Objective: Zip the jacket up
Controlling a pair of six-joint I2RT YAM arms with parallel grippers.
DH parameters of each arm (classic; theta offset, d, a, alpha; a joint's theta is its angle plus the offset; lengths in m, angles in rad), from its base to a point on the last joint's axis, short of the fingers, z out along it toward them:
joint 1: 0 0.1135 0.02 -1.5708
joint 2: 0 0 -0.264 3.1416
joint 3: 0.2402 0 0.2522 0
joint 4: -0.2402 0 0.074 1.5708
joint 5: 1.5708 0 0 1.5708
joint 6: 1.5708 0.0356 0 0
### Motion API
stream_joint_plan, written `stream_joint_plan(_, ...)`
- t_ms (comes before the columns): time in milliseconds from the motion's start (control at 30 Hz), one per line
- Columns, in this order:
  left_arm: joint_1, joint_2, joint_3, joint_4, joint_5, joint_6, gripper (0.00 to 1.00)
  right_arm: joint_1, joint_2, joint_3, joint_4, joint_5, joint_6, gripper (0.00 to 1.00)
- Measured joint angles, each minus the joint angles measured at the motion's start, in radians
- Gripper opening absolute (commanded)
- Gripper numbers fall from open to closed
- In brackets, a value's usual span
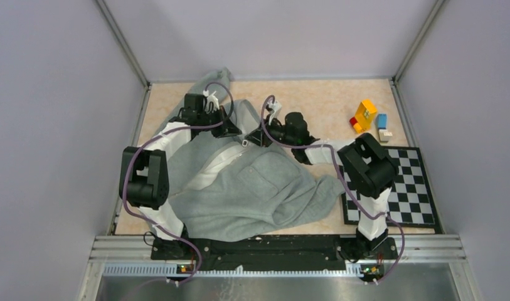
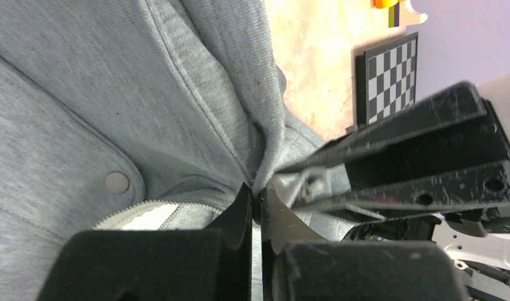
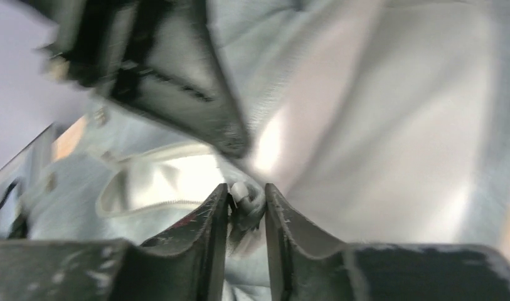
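Observation:
The light grey jacket (image 1: pixel 252 188) lies rumpled across the table's left and middle, with its white lining (image 1: pixel 217 157) showing along the open front. Both grippers meet at its far part. My left gripper (image 1: pixel 237 132) (image 2: pixel 258 191) is shut, pinching a fold of the jacket's edge (image 2: pixel 268 144) beside the zipper teeth (image 2: pixel 145 210) and a snap button (image 2: pixel 116 182). My right gripper (image 1: pixel 257 139) (image 3: pixel 247 191) stands just opposite, jaws a little apart, with the small white zipper end (image 3: pixel 241 190) and bunched fabric between them. This view is blurred.
A black and white chequered mat (image 1: pixel 396 188) lies at the right under the right arm. Orange, red, blue and white toy blocks (image 1: pixel 366 116) stand at the far right. Grey walls close in the table on three sides.

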Motion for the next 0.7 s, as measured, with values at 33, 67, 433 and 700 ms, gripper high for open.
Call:
stream_joint_plan(33, 0.0, -0.003, -0.001, -0.003, -0.004, 0.001, 0.0, 0.007, -0.021, -0.013, -0.04, 0.064, -0.006, 0.33)
stream_joint_plan(67, 0.0, -0.006, -0.002, -0.003, -0.008, 0.002, 0.0, 0.016, -0.047, -0.021, -0.092, 0.156, -0.014, 0.39)
stream_joint_plan(433, -0.001, -0.083, -0.026, 0.003, -0.02, -0.015, 0.0, 0.173, -0.232, -0.074, -0.396, 0.744, -0.058, 0.57)
stream_joint_plan(700, -0.001, -0.105, -0.027, 0.002, -0.034, -0.015, 0.0, 0.155, -0.334, -0.187, -0.361, 0.668, -0.008, 0.58)
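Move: The flap corner with the metal zip tab sits between the right fingertips, about 1 cm below and 1 cm back from that hand point. The lower panel's zip end lies roughly 3 cm ahead, 5 cm right and 8 cm below the right hand, and the pocket button some 9 cm back, 1 cm right and 9 cm below it. From the left hand, already closed on the flap's edge, the tab is about 3 cm back, 2 cm right and 2 cm down. The flap corner is let go by the right hand, whose already parting fingers spread to just over half open. That hand pulls away to the right by about 5 cm, first edging forward and then drawing back, while swinging some 30 degrees clockwise and dipping its fingertips. The left hand keeps its pinch on the flap's edge and lifts it about 3 cm. ##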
